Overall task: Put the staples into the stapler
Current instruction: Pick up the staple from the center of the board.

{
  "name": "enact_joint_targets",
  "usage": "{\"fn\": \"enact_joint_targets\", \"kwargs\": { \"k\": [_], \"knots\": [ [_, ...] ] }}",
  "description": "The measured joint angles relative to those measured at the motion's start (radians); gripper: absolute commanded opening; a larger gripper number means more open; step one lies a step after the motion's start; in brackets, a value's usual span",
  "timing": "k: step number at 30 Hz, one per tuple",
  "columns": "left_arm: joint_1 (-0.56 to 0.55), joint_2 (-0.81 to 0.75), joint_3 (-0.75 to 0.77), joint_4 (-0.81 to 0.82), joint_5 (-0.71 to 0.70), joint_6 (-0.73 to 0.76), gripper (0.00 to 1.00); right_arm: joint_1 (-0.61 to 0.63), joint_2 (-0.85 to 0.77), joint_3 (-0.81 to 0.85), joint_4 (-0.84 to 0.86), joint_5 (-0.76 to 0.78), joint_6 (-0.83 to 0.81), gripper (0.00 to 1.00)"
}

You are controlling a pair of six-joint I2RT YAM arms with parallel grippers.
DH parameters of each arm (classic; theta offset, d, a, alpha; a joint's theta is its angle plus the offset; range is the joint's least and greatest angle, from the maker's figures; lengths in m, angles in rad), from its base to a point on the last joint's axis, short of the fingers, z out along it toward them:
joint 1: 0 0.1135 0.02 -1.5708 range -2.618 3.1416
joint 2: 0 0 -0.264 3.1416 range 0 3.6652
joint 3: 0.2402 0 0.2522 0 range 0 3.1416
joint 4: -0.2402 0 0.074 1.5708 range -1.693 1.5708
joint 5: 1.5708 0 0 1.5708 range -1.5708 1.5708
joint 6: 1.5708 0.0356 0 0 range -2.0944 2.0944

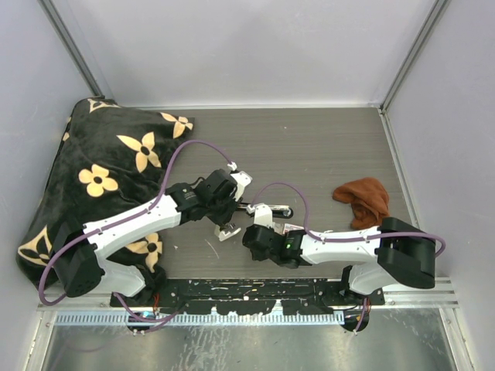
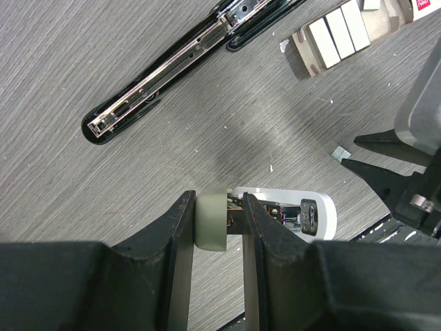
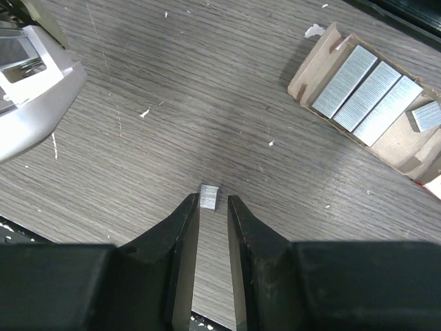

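Observation:
The stapler lies opened up. Its black base with the metal staple channel (image 2: 165, 76) rests flat on the table. A separate small white stapler is raised on edge, and my left gripper (image 2: 217, 200) is shut on its grey-green end (image 2: 210, 221). A small silvery block of staples (image 3: 209, 196) lies on the table right at the tips of my right gripper (image 3: 213, 200). The right jaws stand a little apart, with nothing pinched between them. From above, both grippers (image 1: 227, 226) (image 1: 253, 236) sit close together beside the stapler (image 1: 267, 207).
An open cardboard box (image 3: 313, 69) holding several staple strips (image 3: 365, 96) lies to the right of the right gripper. A brown cloth (image 1: 363, 199) sits at the right of the table. A black flower-patterned bag (image 1: 100, 178) fills the left side. Small scraps dot the wood surface.

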Motion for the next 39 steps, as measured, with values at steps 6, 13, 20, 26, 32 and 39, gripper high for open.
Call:
{"fn": "enact_joint_targets", "kwargs": {
  "k": [6,13,20,26,32,39],
  "knots": [
    [0.000,-0.001,0.000,0.000,0.000,0.000,0.00,0.000,0.019,0.000,-0.001,0.000,0.017,0.28],
    [0.000,-0.002,0.000,0.000,-0.011,0.000,0.00,0.000,0.036,0.001,-0.001,0.000,0.030,0.25],
    [0.000,-0.009,0.000,0.000,-0.021,0.000,0.00,0.000,0.066,0.012,-0.005,-0.003,0.047,0.21],
    [0.000,-0.009,0.000,0.000,-0.026,0.000,0.00,0.000,0.071,0.015,-0.009,-0.004,0.057,0.08],
    [0.000,-0.014,-0.005,0.000,-0.026,0.000,0.00,0.000,0.076,0.033,-0.050,0.005,0.085,0.01],
    [0.000,-0.015,-0.006,0.000,-0.027,0.000,0.00,0.000,0.044,0.047,-0.143,0.064,0.100,0.01]
  ]
}}
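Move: The small loose staple piece lies right at the right fingertips, about 2 cm below and 1 cm ahead. The open staple box sits some 6 cm ahead and 5 cm to the right of that hand, with the open black stapler beyond, about 10 cm ahead and 2 cm right. From the left hand, still holding the pale green stapler, the piece lies about 5 cm back, 7 cm right, 11 cm below. Right hand sinks about 1.5 cm, pinches the loose staple piece, then slides 2 cm right, starting to rise. ##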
